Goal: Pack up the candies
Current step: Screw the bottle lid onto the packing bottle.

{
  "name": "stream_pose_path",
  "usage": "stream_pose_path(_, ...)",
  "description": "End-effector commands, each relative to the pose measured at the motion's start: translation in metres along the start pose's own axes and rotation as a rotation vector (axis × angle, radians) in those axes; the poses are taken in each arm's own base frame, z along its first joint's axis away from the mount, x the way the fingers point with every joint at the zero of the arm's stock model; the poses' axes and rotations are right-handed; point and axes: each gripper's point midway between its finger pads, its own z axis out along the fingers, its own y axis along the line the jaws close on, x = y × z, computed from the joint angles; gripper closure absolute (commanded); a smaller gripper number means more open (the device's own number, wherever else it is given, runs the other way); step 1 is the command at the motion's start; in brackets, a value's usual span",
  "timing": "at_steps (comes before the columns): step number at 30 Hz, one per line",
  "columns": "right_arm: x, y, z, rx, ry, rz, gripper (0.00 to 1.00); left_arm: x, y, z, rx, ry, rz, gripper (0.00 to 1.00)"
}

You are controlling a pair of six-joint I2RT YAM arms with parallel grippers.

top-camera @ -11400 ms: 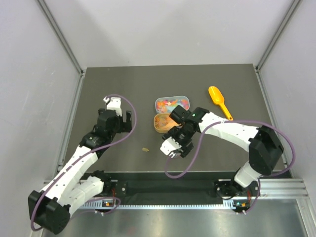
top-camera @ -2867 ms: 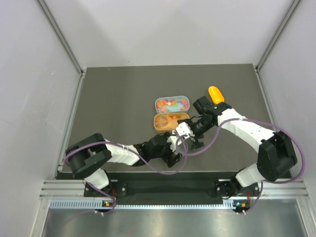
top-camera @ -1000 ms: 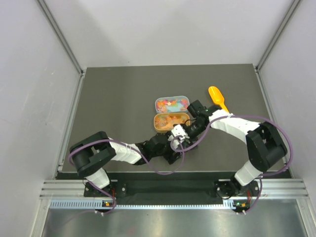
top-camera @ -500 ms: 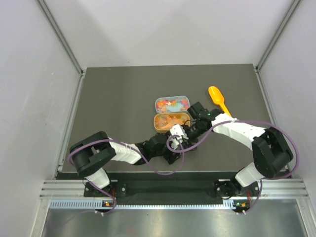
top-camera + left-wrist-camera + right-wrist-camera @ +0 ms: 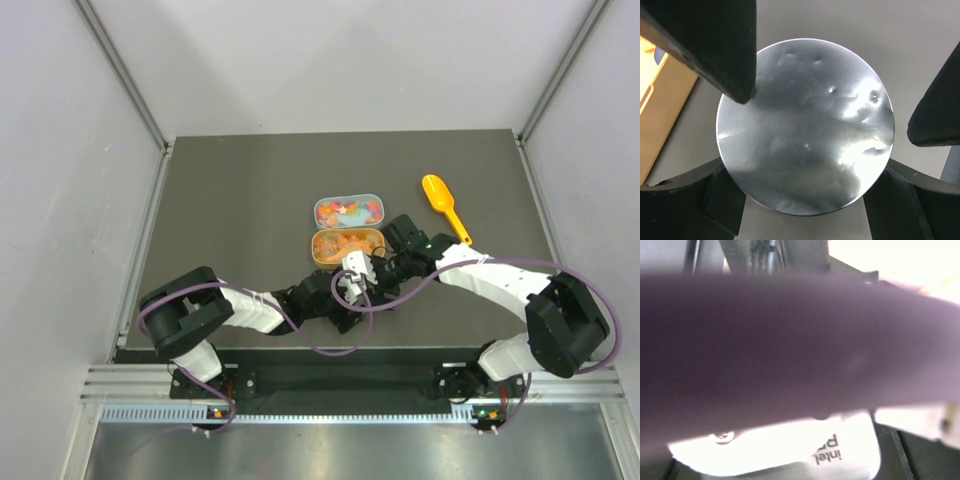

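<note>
The candies (image 5: pixel 347 210) fill a clear tin, and more candies (image 5: pixel 345 242) lie in the orange tin (image 5: pixel 318 246) below it. My two grippers meet just in front of that tin. A round dented silver disc (image 5: pixel 805 125) sits between my left gripper's (image 5: pixel 807 180) fingers, which press on its sides. Two more black fingers (image 5: pixel 715 45) reach in from above and straddle the disc, the right-hand one standing clear of its rim; they look like my right gripper's (image 5: pixel 368 288). The top view hides the disc under my left gripper (image 5: pixel 350 308). A purple cable (image 5: pixel 790 350) blocks the right wrist view.
An orange plastic scoop (image 5: pixel 443 203) lies on the dark table (image 5: pixel 240 190) to the right of the tins. A corner of the orange tin (image 5: pixel 660 105) shows at the left in the left wrist view. Grey walls stand on three sides.
My right gripper has barely moved, and its elbow has swung out to the right. The left arm has come down and across to meet the right gripper.
</note>
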Motion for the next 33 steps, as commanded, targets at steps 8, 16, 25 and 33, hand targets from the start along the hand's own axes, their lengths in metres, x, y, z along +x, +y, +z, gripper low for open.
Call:
stream_pose_path(8, 0.019, 0.013, 0.024, 0.000, 0.122, -0.007, 0.01, 0.082, -0.017, -0.014, 0.037, 0.307, -0.087, 0.31)
stream_pose_path(16, 0.009, 0.038, -0.021, -0.030, 0.002, -0.105, 0.01, 0.084, -0.021, -0.012, 0.059, 0.318, -0.034, 0.32)
stream_pose_path(25, 0.020, 0.011, -0.085, 0.334, -0.136, -0.112, 0.00, 0.067, -0.031, 0.005, 0.137, 0.181, 0.202, 0.33)
stream_pose_path(33, 0.025, 0.024, -0.084, 0.219, -0.226, -0.033, 0.00, 0.081, -0.028, 0.045, 0.104, 0.127, 0.202, 0.66)
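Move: The bottle lid sits between the right hand's fingers, practically at its hand point and about 1 cm below it. It crowns the packing bottle that the left hand still grips, roughly 5 cm above that hand, with no offset forward or sideways. The orange candy box stands some 12 cm ahead of the right hand, about 3 cm to its left and 6 cm lower; the clear candy box is about 8 cm farther out beyond it. Right fingers spread off the lid, retreating about 9 cm right; left follows some 6 cm, still holding the bottle. ##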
